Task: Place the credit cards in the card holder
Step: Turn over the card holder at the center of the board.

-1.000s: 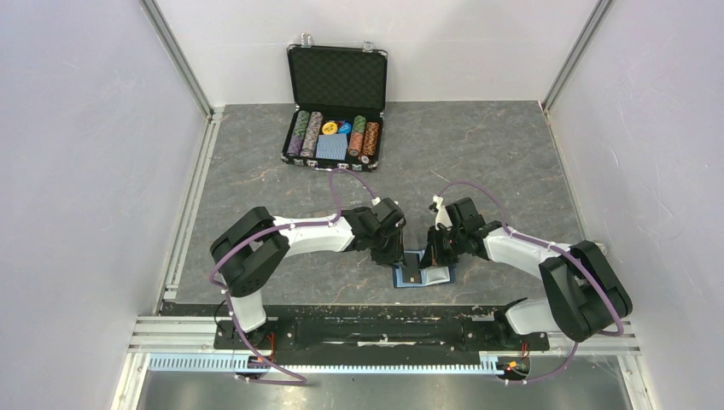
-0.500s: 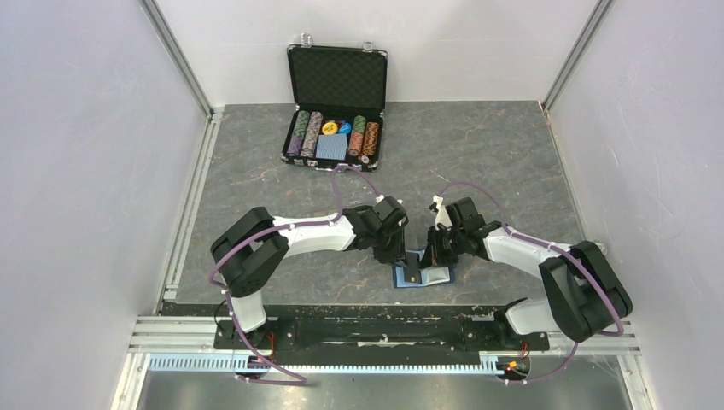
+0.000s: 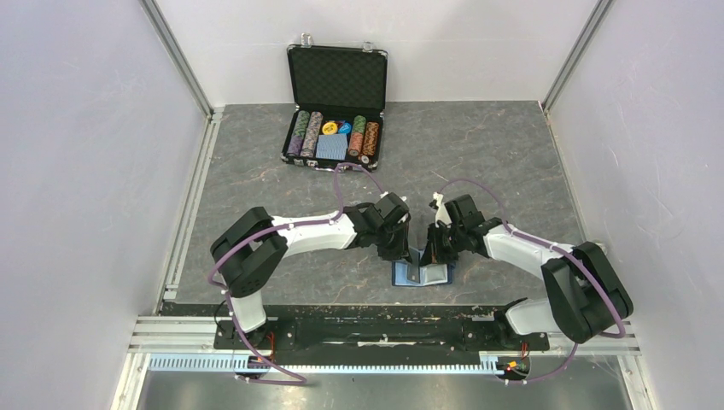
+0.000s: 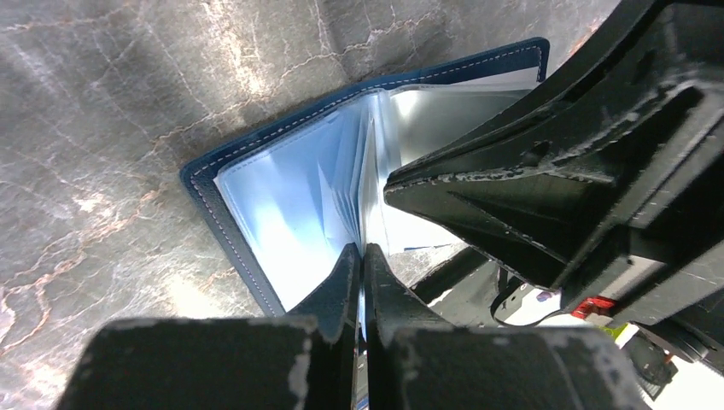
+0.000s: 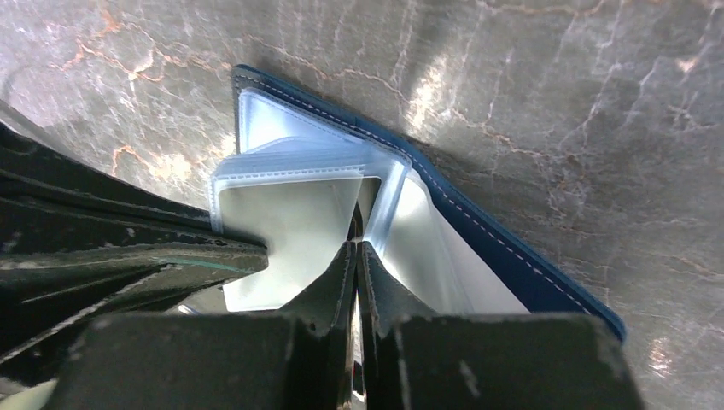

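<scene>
The navy card holder (image 3: 423,275) lies open on the grey table between the two arms, its pale blue pocket leaves fanned upward (image 4: 282,188) (image 5: 299,213). My left gripper (image 3: 403,254) (image 4: 361,248) is shut at the fold, with a thin blue leaf edge pinched between its fingertips. From the other side my right gripper (image 3: 431,254) (image 5: 357,244) is also shut on a leaf near the spine. The two sets of fingers nearly touch; the right one's fingers (image 4: 529,171) fill the right side of the left wrist view. No credit cards can be made out; they are hidden or out of view.
An open black briefcase (image 3: 335,128) with poker chips and a blue deck stands at the back of the table. Metal frame rails (image 3: 192,188) run along the left edge, and white walls close in both sides.
My left gripper has gone from partly open to shut on a leaf of the card holder. Both wrists have shifted slightly; the card holder has stayed in place.
</scene>
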Tool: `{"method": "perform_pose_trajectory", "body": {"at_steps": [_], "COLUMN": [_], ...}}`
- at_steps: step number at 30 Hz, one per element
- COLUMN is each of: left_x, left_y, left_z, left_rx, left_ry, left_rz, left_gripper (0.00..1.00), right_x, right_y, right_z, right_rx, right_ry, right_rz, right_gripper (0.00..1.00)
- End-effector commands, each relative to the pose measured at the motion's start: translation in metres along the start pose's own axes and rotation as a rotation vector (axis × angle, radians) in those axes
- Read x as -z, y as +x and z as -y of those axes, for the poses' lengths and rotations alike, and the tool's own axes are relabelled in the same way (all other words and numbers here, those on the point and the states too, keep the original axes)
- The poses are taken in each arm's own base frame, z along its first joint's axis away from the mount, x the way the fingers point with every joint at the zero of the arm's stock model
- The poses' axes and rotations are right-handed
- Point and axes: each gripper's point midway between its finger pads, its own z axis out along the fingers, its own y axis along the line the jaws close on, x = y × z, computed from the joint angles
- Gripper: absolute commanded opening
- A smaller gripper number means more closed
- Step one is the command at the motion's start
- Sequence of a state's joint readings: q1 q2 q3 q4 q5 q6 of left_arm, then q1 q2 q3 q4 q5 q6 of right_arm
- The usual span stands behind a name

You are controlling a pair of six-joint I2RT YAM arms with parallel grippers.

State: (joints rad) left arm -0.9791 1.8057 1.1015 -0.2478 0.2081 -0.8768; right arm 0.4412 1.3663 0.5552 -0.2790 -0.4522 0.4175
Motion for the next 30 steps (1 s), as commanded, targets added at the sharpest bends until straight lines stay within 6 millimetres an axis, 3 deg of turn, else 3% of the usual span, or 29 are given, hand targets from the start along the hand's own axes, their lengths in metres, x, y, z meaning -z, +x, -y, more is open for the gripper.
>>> {"method": "perform_pose_trajectory", "body": {"at_steps": [1,6,9,14,20,30], "left_x": [0.021,0.036,0.038,0.027,0.015,-0.006], "left_y": [-0.008,-0.006,-0.005,-0.007,-0.011,-0.001], "left_z": [-0.007,-0.023,-0.020,0.007,0.040,0.059], "left_rx": [-0.087,-0.105,-0.103,-0.088,-0.070,-0.059], "left_ry": [-0.088,-0.178,-0.181,-0.075,0.053,0.143], "left_rz": [0.034,0.019,0.006,-0.023,-0.041,-0.106], "left_gripper": [0.02,0.02,0.05,0.29,0.32,0.37], "right_x": [0.016,0.024,0.027,0.032,0.045,0.056], "right_y": [-0.037,-0.052,-0.055,-0.061,-0.072,-0.078], "right_z": [-0.021,-0.031,-0.033,-0.033,-0.027,-0.015], "right_rx": [0.051,0.062,0.063,0.056,0.048,0.039], "right_ry": [-0.015,-0.025,-0.028,-0.022,0.017,0.069], "right_rz": [0.100,0.136,0.146,0.169,0.213,0.244], "right_gripper": [0.04,0.05,0.05,0.05,0.05,0.06]}}
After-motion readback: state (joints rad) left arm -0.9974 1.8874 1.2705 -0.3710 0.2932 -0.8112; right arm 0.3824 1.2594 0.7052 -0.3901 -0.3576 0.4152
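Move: The card holder lies open under both my hands. From my left hand, which already pinches its raised clear sleeves, the holder's middle is about 3 cm back, 3 cm to the right and 3 cm below. From my right hand it is some 2 cm back, 3 cm to the left and 1 cm below. The chip case stands about 29 cm ahead and 18 cm to the left of my left hand. Keeping its pinch on the sleeves, my left hand swings them left about 3 cm, tilting to point more steeply down. I open the fingers about a third to let go, rise slightly and come back right some 5 cm over the holder. Meanwhile my shut right fingers come free of the holder, climbing and drawing forward about 5 cm each way. ##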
